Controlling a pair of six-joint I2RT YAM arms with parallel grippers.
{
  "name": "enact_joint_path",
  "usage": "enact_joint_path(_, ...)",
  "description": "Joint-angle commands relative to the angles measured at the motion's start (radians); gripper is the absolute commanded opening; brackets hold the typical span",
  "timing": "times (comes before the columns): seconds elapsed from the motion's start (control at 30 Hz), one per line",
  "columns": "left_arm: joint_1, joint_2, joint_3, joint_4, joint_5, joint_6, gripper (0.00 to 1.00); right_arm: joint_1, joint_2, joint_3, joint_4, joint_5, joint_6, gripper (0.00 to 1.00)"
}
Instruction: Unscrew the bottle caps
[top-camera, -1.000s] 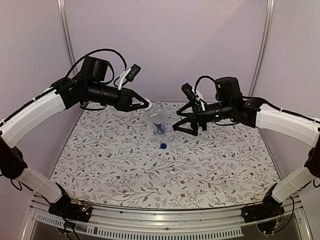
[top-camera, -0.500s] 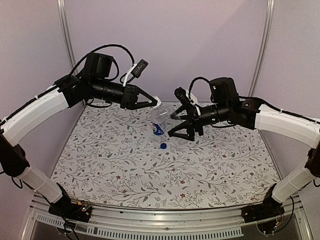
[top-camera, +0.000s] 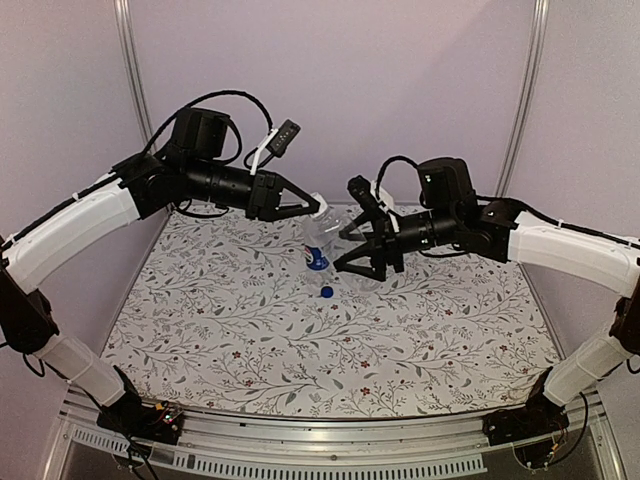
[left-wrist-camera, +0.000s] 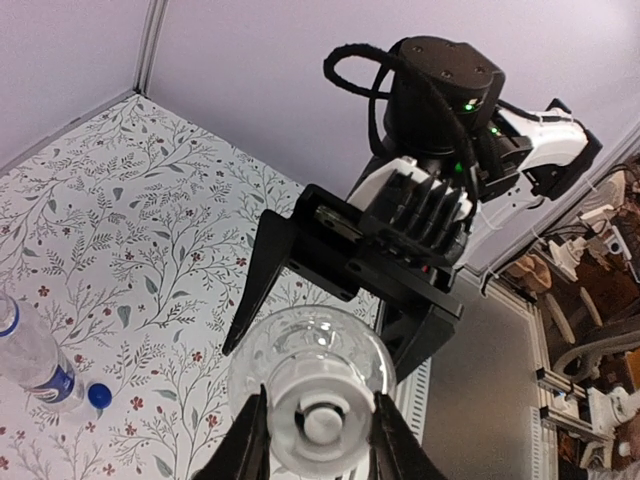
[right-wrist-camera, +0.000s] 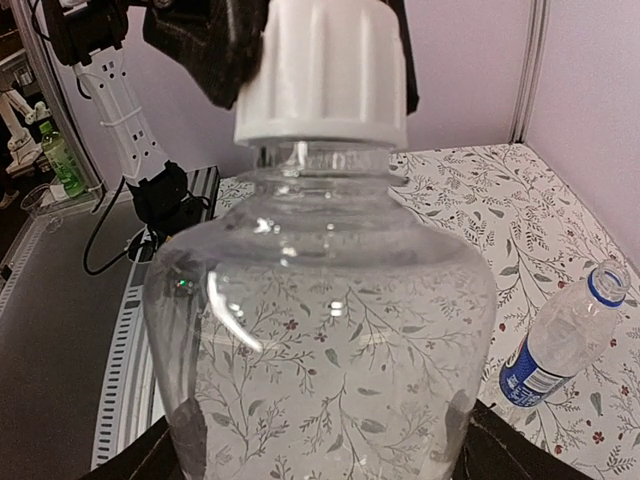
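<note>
A clear unlabelled bottle (top-camera: 323, 233) hangs in the air over the back of the table. My left gripper (top-camera: 317, 205) is shut on its white cap (right-wrist-camera: 325, 75), with the fingers (left-wrist-camera: 250, 440) pinching the cap's sides (left-wrist-camera: 318, 420). My right gripper (top-camera: 341, 251) is open, its jaws standing either side of the bottle's body (right-wrist-camera: 320, 330), close to its walls. The labelled bottle (right-wrist-camera: 560, 345) stands capless on the cloth, and its blue cap (top-camera: 326, 292) lies beside it.
A floral cloth (top-camera: 300, 340) covers the table. Lilac walls with metal posts (top-camera: 128, 60) close in the back and sides. Both arm bases are bolted at the near rail (top-camera: 330, 455).
My left gripper has moved right with the capped clear bottle. The right gripper has come in around the bottle's body and its jaws have narrowed.
</note>
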Motion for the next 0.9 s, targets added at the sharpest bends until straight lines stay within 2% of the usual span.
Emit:
enact_joint_path(0.0,-0.017,-0.019,0.002,0.028,0.003,-0.008,0.00,0.003,0.002,-0.019,0.025,0.021,0.008,0.80)
enact_joint_path(0.23,-0.017,-0.024,0.003,0.029,-0.002,-0.008,0.00,0.003,0.011,-0.030,0.033,0.008,0.004,0.76)
enact_joint_path(0.5,-0.017,-0.024,-0.007,0.065,0.006,-0.011,0.00,0.003,0.022,-0.044,0.061,-0.029,0.003,0.58)
enact_joint_path(0.7,-0.017,-0.020,-0.012,0.122,0.006,-0.020,0.08,0.003,0.025,-0.075,0.146,-0.066,0.039,0.52)
enact_joint_path(0.87,-0.017,-0.026,-0.029,0.190,0.017,-0.033,0.29,0.003,0.037,-0.074,0.162,-0.085,0.057,0.49)
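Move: The clear bottle hangs by its white cap from the left fingers, its body about 8 cm below the left hand, 3 cm right and 1 cm back. That body lies between the open right fingers, roughly 2 cm left of the right hand, 1 cm lower, level fore and aft. From the right hand, the loose blue cap is on the table about 16 cm ahead, 4 cm left, 28 cm below; the blue-label bottle stands some 25 cm ahead, 7 cm left, its middle 18 cm below. Hold the left gripper in place, keeping its pinch on the white cap so the clear bottle hangs steady. Close the right fingers by about a quarter of their full range until both pads meet the sides of the bottle's body, letting the right hand sink barely 0.5 cm and then ease about as far left towards the bottle, with next to no wrist turn. ##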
